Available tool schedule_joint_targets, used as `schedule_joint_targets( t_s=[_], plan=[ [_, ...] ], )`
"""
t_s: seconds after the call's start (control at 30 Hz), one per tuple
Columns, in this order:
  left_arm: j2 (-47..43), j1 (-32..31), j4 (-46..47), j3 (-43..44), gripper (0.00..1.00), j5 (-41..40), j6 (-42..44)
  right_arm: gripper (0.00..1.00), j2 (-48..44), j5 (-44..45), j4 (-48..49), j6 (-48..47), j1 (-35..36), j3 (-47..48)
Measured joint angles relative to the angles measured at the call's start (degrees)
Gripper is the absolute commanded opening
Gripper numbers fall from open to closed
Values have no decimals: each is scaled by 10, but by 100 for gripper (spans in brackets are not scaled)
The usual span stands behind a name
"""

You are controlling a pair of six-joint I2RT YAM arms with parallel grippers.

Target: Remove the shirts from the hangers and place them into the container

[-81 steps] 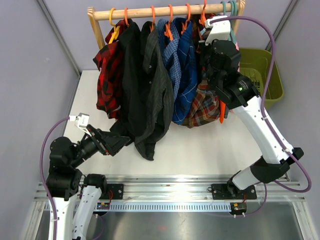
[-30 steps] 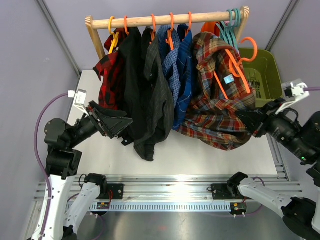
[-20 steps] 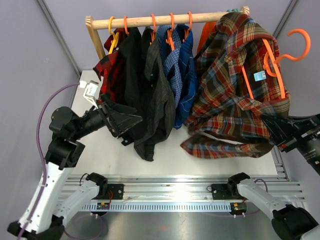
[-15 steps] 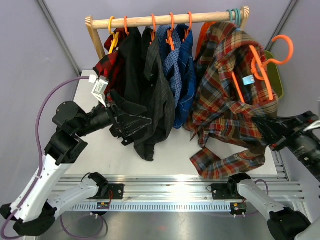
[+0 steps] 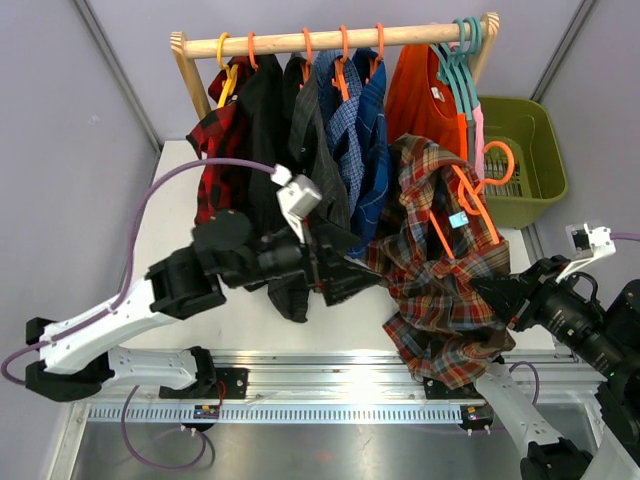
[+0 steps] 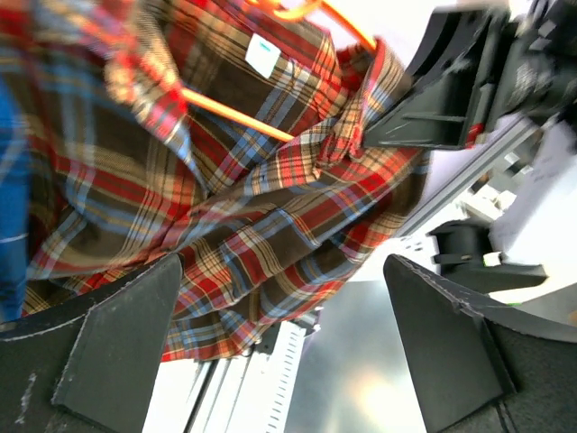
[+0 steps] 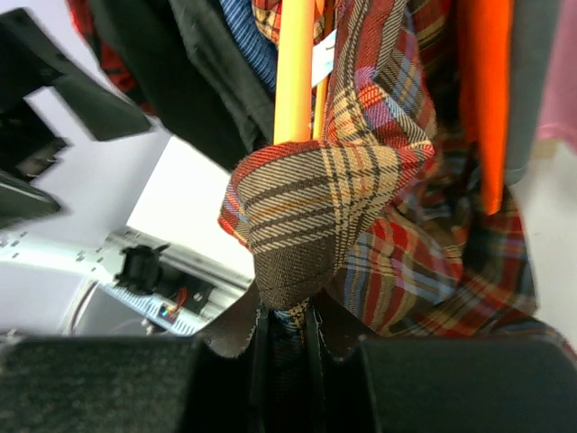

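The brown-red-teal plaid shirt (image 5: 440, 290) hangs off the rail on its orange hanger (image 5: 470, 190), over the table's front right. My right gripper (image 5: 497, 295) is shut on a fold of its cloth (image 7: 315, 207), fingertips (image 7: 287, 325) pinching it beside the hanger's arm (image 7: 293, 72). My left gripper (image 5: 365, 270) is open just left of the shirt; in its wrist view the wide-apart fingers (image 6: 117, 343) frame the plaid hem (image 6: 225, 180) without touching it. The olive-green container (image 5: 525, 160) stands at the back right.
The wooden rail (image 5: 300, 42) still carries red-black plaid (image 5: 215, 160), black (image 5: 262, 130), grey (image 5: 315, 150), blue check (image 5: 340, 110), dark blue (image 5: 375, 120), orange (image 5: 425, 95) and pink (image 5: 477, 125) shirts. Teal hangers (image 5: 462, 40) hang at its right end.
The right gripper has brought the plaid shirt and hanger down and toward the table's front. The left arm has reached right, up to the shirt's left edge.
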Motion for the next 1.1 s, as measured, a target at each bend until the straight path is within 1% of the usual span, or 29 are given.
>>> schedule_joint_targets(
  t_s=[0.13, 0.27, 0.4, 0.53, 0.63, 0.7, 0.93, 1.1],
  plan=[
    [47, -51, 9, 9, 99, -62, 31, 0, -3, -28, -4, 8, -1, -21],
    [92, -75, 21, 46, 99, -111, 61, 0, -3, -41, -4, 13, -1, -51],
    [141, -91, 28, 121, 99, -156, 101, 0, -6, -45, -4, 15, -2, -60],
    [202, -109, 28, 234, 99, -189, 153, 0, -13, -52, -4, 17, -2, -63],
    [240, -111, 31, 294, 99, -200, 183, 0, -14, -59, -4, 17, -2, -64],
    [259, -111, 31, 313, 99, -201, 196, 0, -15, -60, -4, 17, -2, -67],
    [318, -111, 19, 334, 99, -183, 212, 0, -17, -70, -4, 17, -2, -72],
    [340, -111, 10, 336, 99, -176, 216, 0, -17, -73, -5, 20, -2, -72]
  ],
)
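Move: The orange hanger in the plaid shirt has its neck about 16 cm to the right of my open left hand and 9 cm farther out, roughly level. The collar tag is 14 cm right and 7 cm ahead; the blue shirt hangs some 16 cm ahead and 2 cm right. My right hand pinches the shirt's shoulder about 18 cm right and 3 cm back; from that hand the hanger's neck lies 12 cm ahead, 1 cm left. I swing my left hand about 15 cm to the right towards the hanger's neck, dipping, then arching up about 10 cm and sinking again over the collar, fingers wide open and the wrist rolling some 20 degrees so its forward side rises. My right hand keeps its pinch on the shirt's shoulder, easing down and slightly left and tipping a little downward. ##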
